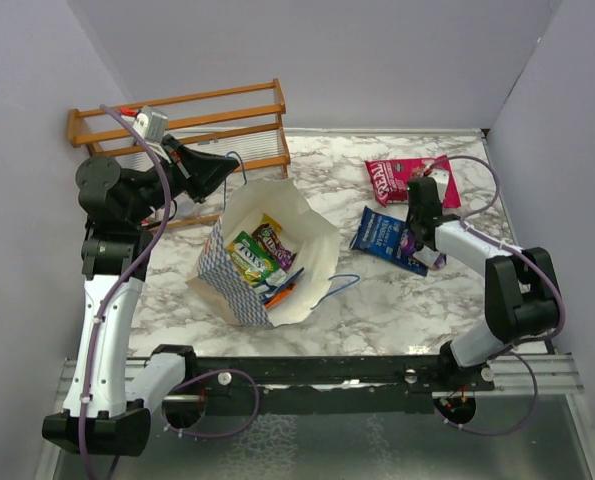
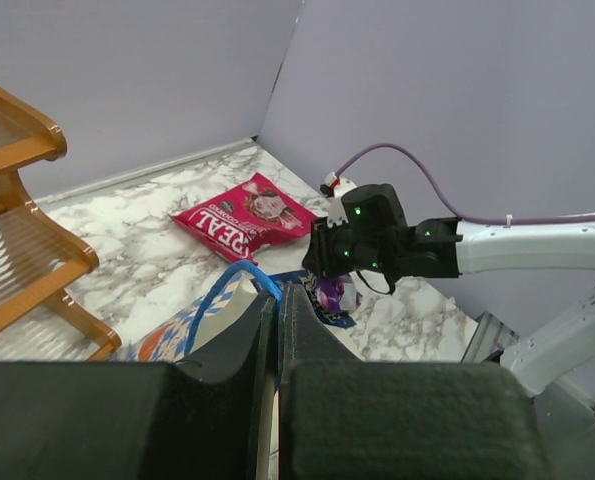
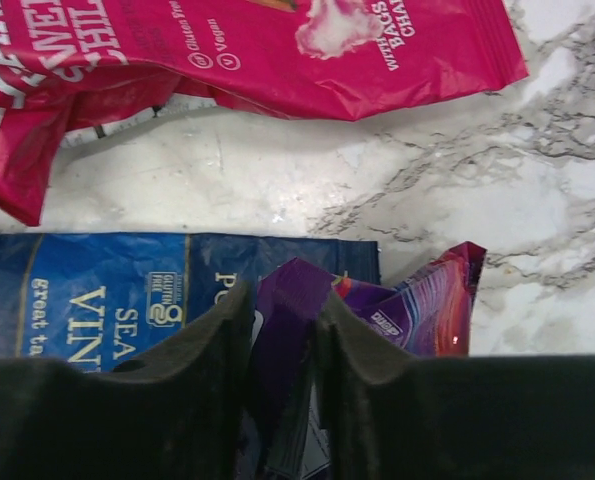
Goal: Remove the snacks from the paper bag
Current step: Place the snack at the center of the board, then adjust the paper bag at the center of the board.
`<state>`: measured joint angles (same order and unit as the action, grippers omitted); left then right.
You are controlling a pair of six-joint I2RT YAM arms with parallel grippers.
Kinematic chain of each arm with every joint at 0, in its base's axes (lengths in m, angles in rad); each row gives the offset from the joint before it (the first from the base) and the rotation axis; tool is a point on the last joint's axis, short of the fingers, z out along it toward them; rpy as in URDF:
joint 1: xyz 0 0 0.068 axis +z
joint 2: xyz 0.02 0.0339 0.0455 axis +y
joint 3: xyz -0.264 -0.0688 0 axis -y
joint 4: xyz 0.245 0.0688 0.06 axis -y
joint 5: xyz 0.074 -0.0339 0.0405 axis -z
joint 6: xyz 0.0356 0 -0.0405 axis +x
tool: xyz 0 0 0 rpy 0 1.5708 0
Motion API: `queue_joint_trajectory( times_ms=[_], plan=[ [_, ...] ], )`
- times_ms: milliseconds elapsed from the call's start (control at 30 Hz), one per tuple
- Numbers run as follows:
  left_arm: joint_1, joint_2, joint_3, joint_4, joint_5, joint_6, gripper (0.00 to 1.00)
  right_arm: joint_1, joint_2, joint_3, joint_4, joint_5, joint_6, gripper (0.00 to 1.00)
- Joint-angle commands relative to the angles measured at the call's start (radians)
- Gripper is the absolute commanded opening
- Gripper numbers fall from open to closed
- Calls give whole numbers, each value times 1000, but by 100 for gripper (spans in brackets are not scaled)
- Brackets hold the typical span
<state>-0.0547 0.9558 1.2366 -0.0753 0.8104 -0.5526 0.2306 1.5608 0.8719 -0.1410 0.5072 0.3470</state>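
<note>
The paper bag lies open-mouthed on the marble table, with yellow, green and orange candy packs inside. My left gripper is shut on the bag's blue cord handle, above its back rim. Out on the table to the right lie the pink packet and the blue packet. The dark purple packet rests on the blue one. Its folded edge stands between the parted fingers of my right gripper, with a gap at one finger.
A wooden rack stands at the back left, just behind the left arm. Grey walls close in the table at the back and on both sides. The bag's second blue handle trails onto the marble in front.
</note>
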Motion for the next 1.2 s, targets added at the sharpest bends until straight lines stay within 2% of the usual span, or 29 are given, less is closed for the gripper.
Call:
queue_joint_trajectory(
  times_ms=[0, 233, 267, 400, 500, 633, 733, 833, 967, 1167],
  plan=[
    [-12, 0, 53, 75, 8, -22, 0, -7, -9, 39, 24, -74, -3, 38],
    [-15, 19, 142, -14, -2, 72, 0, -8, -96, 90, -60, -159, -13, 62],
    [-16, 29, 158, -14, -14, 77, 0, -8, -147, 108, -85, -263, -28, 64],
    [-16, 49, 160, 29, 28, 61, 0, -5, -257, 116, -94, -516, -92, 64],
    [-16, 46, 145, 57, 37, 98, 0, 14, -343, 122, -91, -654, -122, 64],
    [-16, 61, 109, 152, 120, 114, 0, 43, -443, 149, -93, -842, -178, 67],
    [-16, 62, 52, 240, 148, 76, 0, 64, -476, 188, -105, -1060, -204, 67],
    [-17, 77, 14, 365, 209, -27, 0, 147, -514, 196, -80, -1205, -218, 67],
    [-23, 95, -30, 477, 226, -110, 0, 276, -532, 131, 25, -1300, -149, 66],
    [-33, 122, -29, 489, 222, -167, 0, 479, -493, 85, 34, -1244, -147, 65]
  ],
)
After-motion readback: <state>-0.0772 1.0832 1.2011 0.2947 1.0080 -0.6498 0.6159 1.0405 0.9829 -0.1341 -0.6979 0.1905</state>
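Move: The green snack, next to be fetched, lies inside the paper bag about 45 cm to the right hand's left, some 8 cm back and roughly level in height. Around this hand, the purple snack it has been placing sits 3 cm back, 2 cm right and 4 cm below; the blue snack is about 6 cm left and 6 cm below, and the red snack 17 cm ahead, 1 cm left. From the left hand, the green snack is about 38 cm below and 3 cm ahead. The right hand spreads its already opening fingers wide, lets go of the purple snack and lifts away, then swings left and back towards the paper bag's mouth, ending about 26 cm farther left, 25 cm higher and 17 cm back, turned some 85 degrees counter-clockwise so its fingers point left. The left hand keeps its shut grip on the bag's blue handle, rising about 2 cm and settling back before easing 2.5 cm to the right and turning roughly 13 degrees clockwise, its fingertips tipping up a little. ##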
